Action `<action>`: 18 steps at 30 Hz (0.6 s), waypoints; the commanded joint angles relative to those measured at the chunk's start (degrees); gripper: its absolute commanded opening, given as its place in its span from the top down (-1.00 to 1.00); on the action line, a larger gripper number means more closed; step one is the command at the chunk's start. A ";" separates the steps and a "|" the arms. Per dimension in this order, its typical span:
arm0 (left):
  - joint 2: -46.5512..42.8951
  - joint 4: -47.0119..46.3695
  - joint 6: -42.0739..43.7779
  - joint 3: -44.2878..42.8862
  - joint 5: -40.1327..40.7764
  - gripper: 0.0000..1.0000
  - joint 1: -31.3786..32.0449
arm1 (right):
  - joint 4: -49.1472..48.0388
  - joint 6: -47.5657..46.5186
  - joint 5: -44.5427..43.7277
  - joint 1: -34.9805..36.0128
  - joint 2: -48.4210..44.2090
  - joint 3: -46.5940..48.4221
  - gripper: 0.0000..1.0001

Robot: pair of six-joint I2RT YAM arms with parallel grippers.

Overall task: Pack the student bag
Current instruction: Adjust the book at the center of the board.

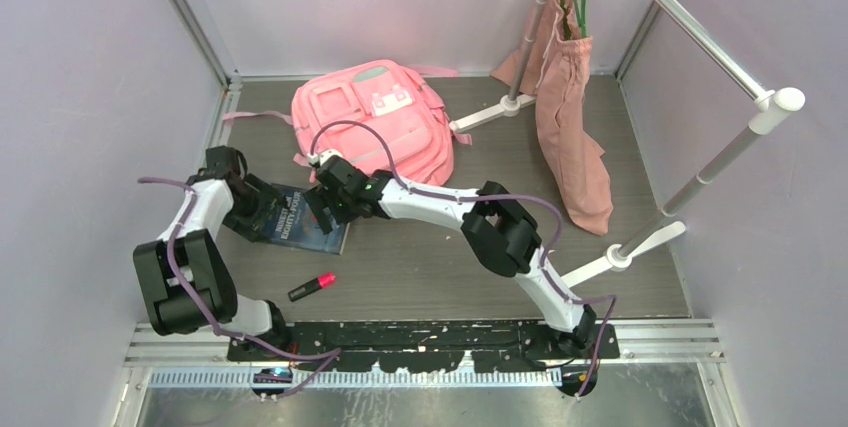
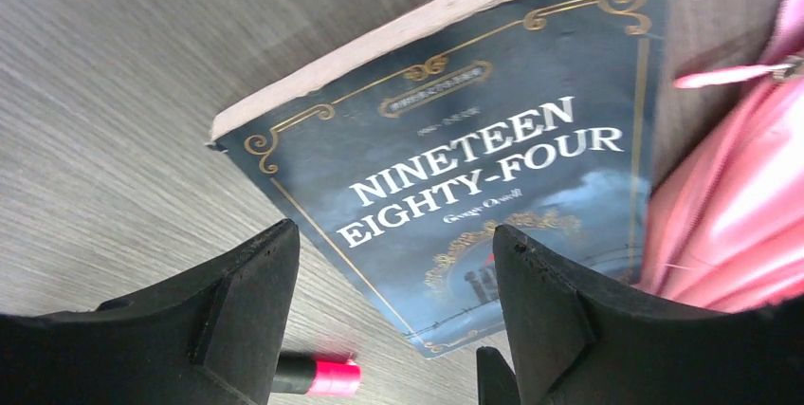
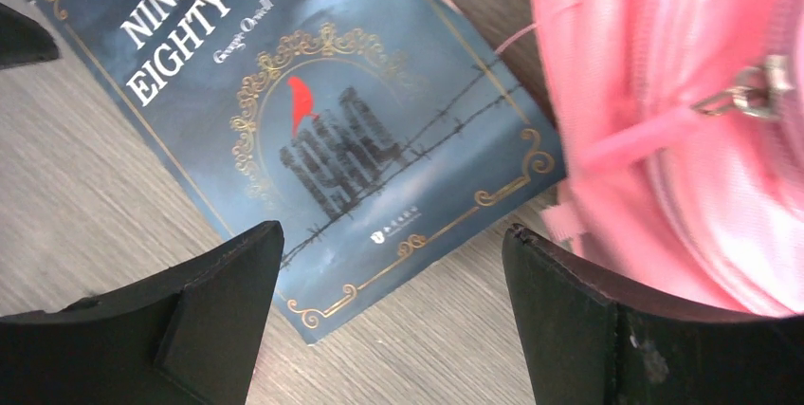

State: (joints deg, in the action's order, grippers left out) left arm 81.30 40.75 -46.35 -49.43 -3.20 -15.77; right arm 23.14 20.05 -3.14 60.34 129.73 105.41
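Observation:
The student bag (image 1: 370,122), a bright pink backpack, lies flat on the table at the back centre; its side fills the right of the right wrist view (image 3: 683,120). A dark blue book titled Nineteen Eighty-Four (image 1: 303,221) lies flat just left of and in front of it. My left gripper (image 1: 264,209) hovers over the book's left end, open, with nothing between its fingers (image 2: 396,234). From the right, my right gripper (image 1: 323,207) stands open over the book's corner nearest the bag (image 3: 393,234), also holding nothing.
A black pen-like stick with a pink cap (image 1: 312,287) lies in front of the book. A dusty-pink drawstring garment (image 1: 572,127) hangs from a green hanger on a white rack (image 1: 700,42) at the back right. Grey walls close in both sides.

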 commanded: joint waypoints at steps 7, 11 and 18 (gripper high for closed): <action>1.01 -3.61 1.41 -13.40 -3.54 -0.50 5.59 | -13.72 3.88 -8.91 -0.07 -17.40 -17.54 -0.82; 9.05 -6.51 -3.84 -17.84 -2.06 -0.49 11.14 | -17.43 5.48 -11.01 -0.12 -24.30 -25.72 -0.82; 17.84 -14.08 -12.55 -20.12 1.00 -0.40 15.31 | -17.20 6.34 -13.92 -0.07 -32.31 -35.65 -0.82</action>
State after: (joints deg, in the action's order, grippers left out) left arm 97.97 32.97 -53.23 -68.36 -4.93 -1.19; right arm 9.17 24.77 -13.69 60.20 102.00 72.99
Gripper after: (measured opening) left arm 0.716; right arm 0.909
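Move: The Nineteen Eighty-Four book lies flat under both open hands: its middle about 8 cm to the left hand's right and level with it, and about 4 cm to the right hand's left, some 4 cm below each. From the left hand, the pink bag's near left edge is about 12 cm ahead and 10 cm right, the bag's middle about 20 cm ahead and 24 cm right, and the marker 15 cm back and 11 cm right. The left hand hops forward off the title end of the book, open, travelling about 12 cm ahead and 7 cm to its right: it climbs some 7 cm, then sinks again past the book's far edge towards the bag's near left edge, its fingertips swinging some 10 degrees forward. Meanwhile the right hand, also still open, draws away to the right past the book's right end by about 9 cm, rising mainly in the second half and turning slightly clockwise, short of the bag's near edge. ##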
